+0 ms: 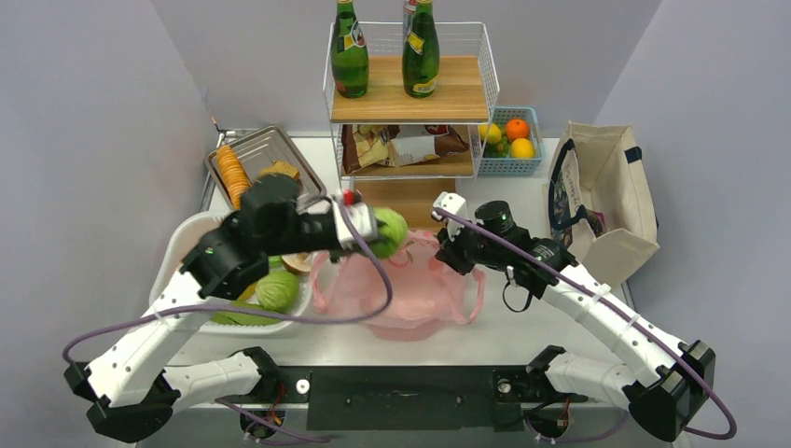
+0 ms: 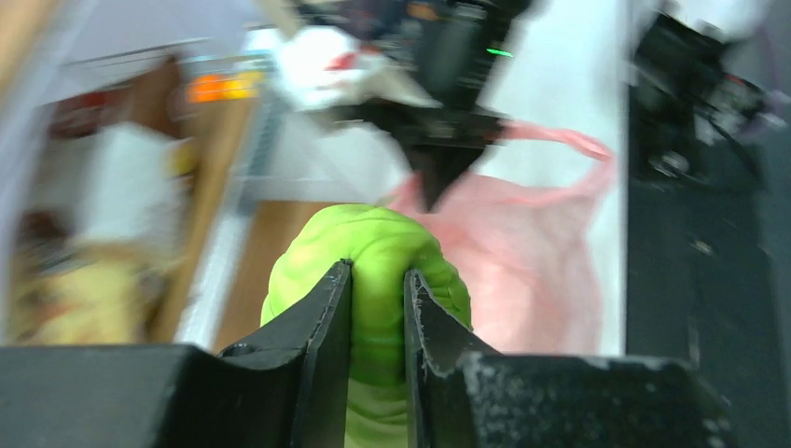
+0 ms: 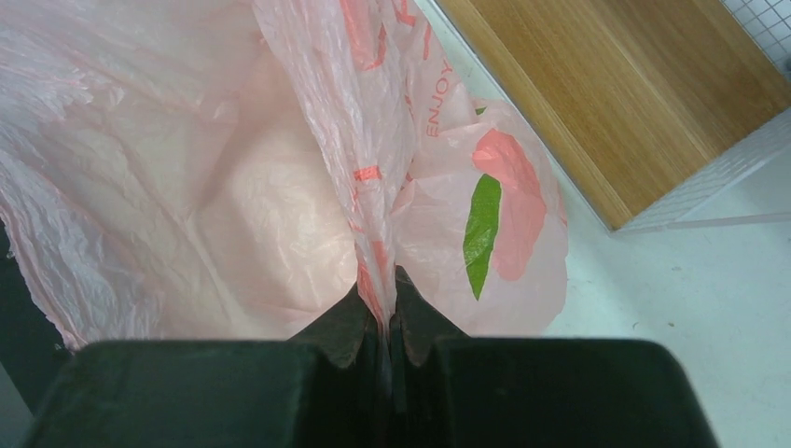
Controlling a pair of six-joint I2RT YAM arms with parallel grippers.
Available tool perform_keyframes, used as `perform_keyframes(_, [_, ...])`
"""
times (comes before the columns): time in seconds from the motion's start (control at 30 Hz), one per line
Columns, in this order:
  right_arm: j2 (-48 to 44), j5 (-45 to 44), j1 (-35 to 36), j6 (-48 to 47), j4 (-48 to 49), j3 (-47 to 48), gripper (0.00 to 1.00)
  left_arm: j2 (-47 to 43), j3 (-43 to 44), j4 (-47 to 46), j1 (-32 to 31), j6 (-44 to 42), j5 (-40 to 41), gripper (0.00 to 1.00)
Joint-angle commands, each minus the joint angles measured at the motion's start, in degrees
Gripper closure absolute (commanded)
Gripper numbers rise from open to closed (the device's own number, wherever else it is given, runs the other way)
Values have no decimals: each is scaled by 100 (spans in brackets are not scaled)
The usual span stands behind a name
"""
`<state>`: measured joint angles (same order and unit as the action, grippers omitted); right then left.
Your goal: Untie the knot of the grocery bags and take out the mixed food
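The pink grocery bag [image 1: 415, 294] lies crumpled at the table's middle with its mouth loose. No knot shows in any view. My left gripper [image 1: 375, 231] hangs over the bag's left rim, shut on a soft green leafy vegetable [image 1: 392, 231], one piece of the mixed food. In the left wrist view that vegetable [image 2: 373, 238] bulges between the gripper's [image 2: 378, 275] two fingers, with the bag [image 2: 532, 252] behind. My right gripper [image 1: 446, 247] is at the bag's far right rim. Its jaws [image 3: 378, 289] pinch a strip of the pink bag [image 3: 168, 187] and hold it taut.
A white tub [image 1: 182, 250] at the left holds a green cabbage [image 1: 277, 289] and other food. Behind it is a metal tray of crackers [image 1: 244, 168]. A wire rack [image 1: 410, 93] with green bottles stands at the back, with a blue fruit basket [image 1: 508, 140] and a canvas tote [image 1: 606, 201] to its right.
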<state>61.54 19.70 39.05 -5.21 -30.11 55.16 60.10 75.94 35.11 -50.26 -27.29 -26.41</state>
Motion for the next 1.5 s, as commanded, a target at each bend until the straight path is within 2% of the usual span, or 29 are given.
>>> perform_keyframes(0.0, [-253, -115, -51, -162, -20, -80, 100, -96, 1137, 658, 1771, 878, -214, 100])
perform_keyframes(0.1, [-353, -97, -70, -265, -163, -94, 100, -353, 1073, 721, 3126, 1498, -246, 100])
perform_keyframes(0.2, [-415, -89, -94, -378, -272, -53, 100, -708, 348, 901, 4592, 1545, -83, 100])
perform_keyframes(0.37, [-472, -135, -104, -603, -433, 23, 100, -769, -537, 1734, 6623, 579, 56, 100])
perform_keyframes(0.43, [-479, -156, -117, -654, -480, 13, 100, -724, -1112, 1672, 7184, 161, 181, 100])
perform_keyframes(0.5, [-484, -170, -154, -664, -539, 15, 100, -614, -1475, 1505, 7449, -205, 274, 100])
perform_keyframes(0.53, [-480, -165, -175, -674, -621, 35, 100, -528, -1586, 1427, 7490, -362, 446, 100])
perform_keyframes(0.6, [-456, -168, -268, -757, -768, 107, 100, -391, -1893, 1273, 7536, -630, 663, 90])
perform_keyframes(0.63, [-429, -173, -337, -799, -821, 130, 100, -353, -2042, 1231, 7539, -722, 707, 72])
perform_keyframes(0.67, [-418, -183, -372, -890, -938, 191, 100, -317, -2094, 1233, 7539, -933, 727, 61])
perform_keyframes(0.7, [-402, -185, -444, -931, -1002, 216, 100, -325, -2150, 1243, 7540, -1014, 718, 38])
perform_keyframes(0.77, [-392, -205, -553, -1016, -1166, 297, 100, -428, -2105, 1314, 7524, -1189, 523, 28])
perform_keyframes(0.87, [-371, -212, -683, -1110, -1385, 389, 100, -636, -1908, 1505, 7402, -1317, -86, 26])
perform_keyframes(0.97, [-344, -284, -786, -1128, -1455, 518, 100, -716, -1679, 1726, 6807, -1281, -246, 25])
perform_keyframes(1.03, [-284, -314, -812, -1123, -1487, 630, 92, -799, -1646, 1740, 6311, -1218, -129, 25])
perform_keyframes(1.1, [-215, -337, -836, -1122, -1527, 751, 80, -869, -1648, 1671, 5791, -1092, 63, 25])
perform_keyframes(1.13, [-176, -341, -846, -1122, -1552, 795, 68, -891, -1619, 1636, 5507, -1067, 91, 24])
perform_keyframes(1.17, [-150, -350, -855, -1122, -1613, 885, 62, -933, -1592, 1624, 5385, -1017, 70, 24])
perform_keyframes(1.2, [-118, -352, -872, -1118, -1648, 932, 50, -953, -1525, 1569, 5173, -968, 46, 24])
perform_keyframes(1.27, [-95, -327, -941, -1058, -1777, 1136, 38, -988, -1409, 1458, 4799, -767, -36, 24])
perform_keyframes(1.37, [-152, -108, -1151, -812, -1946, 1621, 34, -927, -1254, 1321, 4443, -448, -22, 24])
perform_keyframes(1.47, [-220, 5, -1697, -515, -2005, 2184, 32, -890, -1100, 1153, 4193, -354, -33, 24])
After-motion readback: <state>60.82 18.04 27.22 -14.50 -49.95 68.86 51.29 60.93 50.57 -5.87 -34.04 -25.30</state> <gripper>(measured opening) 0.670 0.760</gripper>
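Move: The light-green vegetable is already pinched in the left fingers; the white basin it is taken to has its middle some 40 cm to the left, 11 cm farther out and 30 cm below. In the basin, the cabbage is about 28 cm left and 6 ahead, the mushroom 22 left and 15 ahead. From the right hand, which grips the pink bag's rim, the bag's middle lies about 11 cm left, 1 ahead, 13 below. The light-green vegetable is swung about 35 cm left over the white basin, slightly forward, the left hand first rising a little, then dropping some 25 cm as it turns about 75 degrees counter-clockwise; the fingers open there, and it backs off right and up. The right hand drags the pink bag's rim about 6 cm right, then opens and rises off it. ##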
